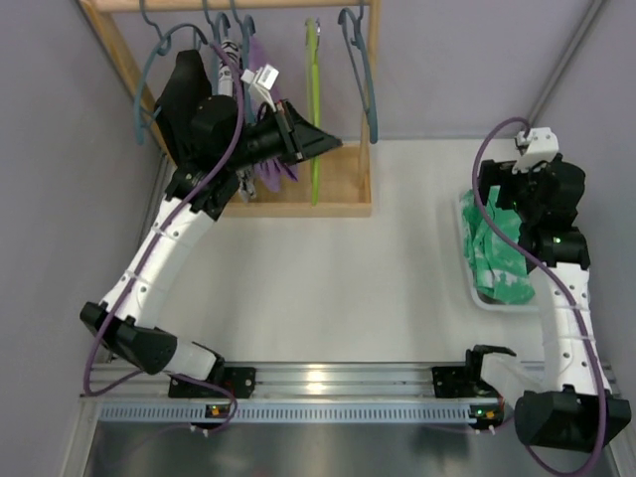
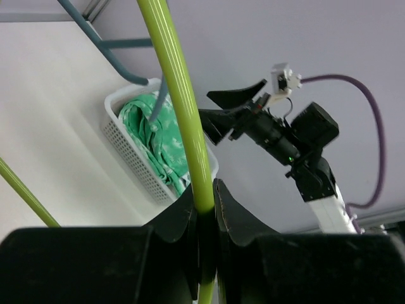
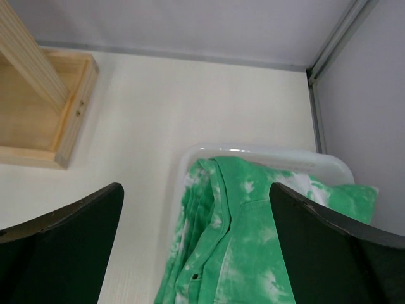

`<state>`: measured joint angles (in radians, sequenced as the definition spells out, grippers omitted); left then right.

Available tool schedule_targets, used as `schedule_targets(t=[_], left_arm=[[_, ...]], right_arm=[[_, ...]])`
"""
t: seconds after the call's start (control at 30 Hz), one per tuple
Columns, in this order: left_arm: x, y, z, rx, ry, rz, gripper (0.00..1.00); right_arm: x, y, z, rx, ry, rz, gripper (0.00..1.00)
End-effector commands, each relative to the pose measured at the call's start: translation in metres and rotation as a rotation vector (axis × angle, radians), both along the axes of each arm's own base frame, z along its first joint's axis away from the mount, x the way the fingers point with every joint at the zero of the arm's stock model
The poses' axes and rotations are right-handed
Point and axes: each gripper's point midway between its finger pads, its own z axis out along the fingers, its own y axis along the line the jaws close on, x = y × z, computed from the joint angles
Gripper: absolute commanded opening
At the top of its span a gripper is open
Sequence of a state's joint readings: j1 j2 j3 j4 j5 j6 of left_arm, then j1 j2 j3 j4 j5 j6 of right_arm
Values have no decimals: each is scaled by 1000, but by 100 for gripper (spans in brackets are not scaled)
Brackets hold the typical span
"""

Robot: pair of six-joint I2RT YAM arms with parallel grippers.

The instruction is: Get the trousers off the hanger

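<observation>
The green tie-dye trousers (image 1: 497, 260) lie crumpled in a white basket (image 1: 467, 290) at the right, off any hanger. They also show in the right wrist view (image 3: 253, 240) and the left wrist view (image 2: 155, 136). My right gripper (image 1: 500, 199) hangs open and empty just above them (image 3: 196, 190). A bare lime-green hanger (image 1: 314, 109) is close to the wooden rack, not yet on the rail. My left gripper (image 1: 326, 145) is shut on its thin bar (image 2: 183, 107), the jaws pinching it (image 2: 204, 193).
The wooden rack (image 1: 333, 194) stands at the back left with teal hangers (image 1: 363, 75), a black garment (image 1: 184, 99) and purple clothing (image 1: 266, 94). The basket rim (image 3: 266, 154) sits near the right wall. The rack's base corner (image 3: 63, 120) lies left of the basket.
</observation>
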<state>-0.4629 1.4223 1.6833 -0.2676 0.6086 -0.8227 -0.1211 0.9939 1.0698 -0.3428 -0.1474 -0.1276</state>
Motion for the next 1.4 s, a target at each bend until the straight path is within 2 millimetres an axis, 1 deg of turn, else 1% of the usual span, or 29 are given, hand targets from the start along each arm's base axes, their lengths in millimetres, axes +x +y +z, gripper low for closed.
schedule_targets(t=[0.0,0.03,0.07,0.1,0.13,0.17,0.2,0.23,0.27,0.3,0.33,0.37,0.4,0.43,0.5,0.53,0.63,0.7,0.73,0.97,1.27,1.37], left_arm=[[24,3,43,-92,-38,48,0],[32,5,45,-101,-31,64,0],[42,3,52,-122,-18,76,0],[49,3,53,-130,-13,93,0],[53,2,57,-137,-17,97,0],[59,-1,63,-146,-26,98,0],[63,-1,67,-152,-33,111,0],[67,-1,69,-153,-41,118,0],[76,-4,64,-148,-36,128,0],[77,-3,72,-157,-55,136,0],[83,-5,69,-151,-55,139,0],[85,-5,71,-154,-61,143,0],[85,-5,78,-162,-78,141,0],[92,-7,74,-158,-75,147,0],[97,-9,73,-155,-79,149,0],[104,-11,67,-150,-72,155,0],[111,-19,55,-148,-39,133,0],[114,-23,48,-142,-31,120,0],[117,-25,42,-137,-20,114,0],[120,-35,29,-118,-9,96,0],[125,-53,25,-124,-27,81,0],[126,-59,20,-116,-28,75,0]], right_arm=[[-17,12,39,66,-26,31,99],[-20,12,40,77,-15,28,99],[-23,14,51,90,-35,30,99],[-26,15,56,95,-45,32,99],[-29,17,59,102,-48,35,99],[-32,19,69,109,-71,42,99],[-33,20,70,114,-71,44,99],[-34,21,72,117,-71,50,99],[-37,22,76,121,-73,50,99],[-38,22,77,125,-72,51,99],[-39,23,79,127,-74,54,99],[-41,24,82,128,-82,57,99],[-42,24,85,128,-89,59,99],[-44,25,87,127,-95,62,99],[-45,25,90,125,-103,63,99],[-46,25,91,125,-101,61,99],[-48,27,98,156,-112,57,99],[-48,27,98,156,-114,57,99],[-49,26,98,154,-117,51,99],[-52,25,90,148,-108,44,99],[-56,25,93,135,-123,46,99],[-58,25,97,133,-140,47,99]])
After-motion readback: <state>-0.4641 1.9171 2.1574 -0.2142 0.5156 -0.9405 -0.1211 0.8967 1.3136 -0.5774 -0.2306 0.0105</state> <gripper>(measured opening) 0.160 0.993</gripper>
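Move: The left hand holds the empty green hanger; the free stretch of rack rail it goes to lies about 25 cm ahead, 3 cm to the right and 10 cm above. The empty blue hangers hang some 22 cm ahead, 8 cm right and 3 cm above; the purple trousers about 20 cm ahead, 10 cm left and 12 cm below. From the right hand that rail spot is roughly 22 cm ahead, 28 cm left and 23 cm up. Left hand carries the green hanger about 13 cm forward towards the rail, then right; open right hand rises back. ##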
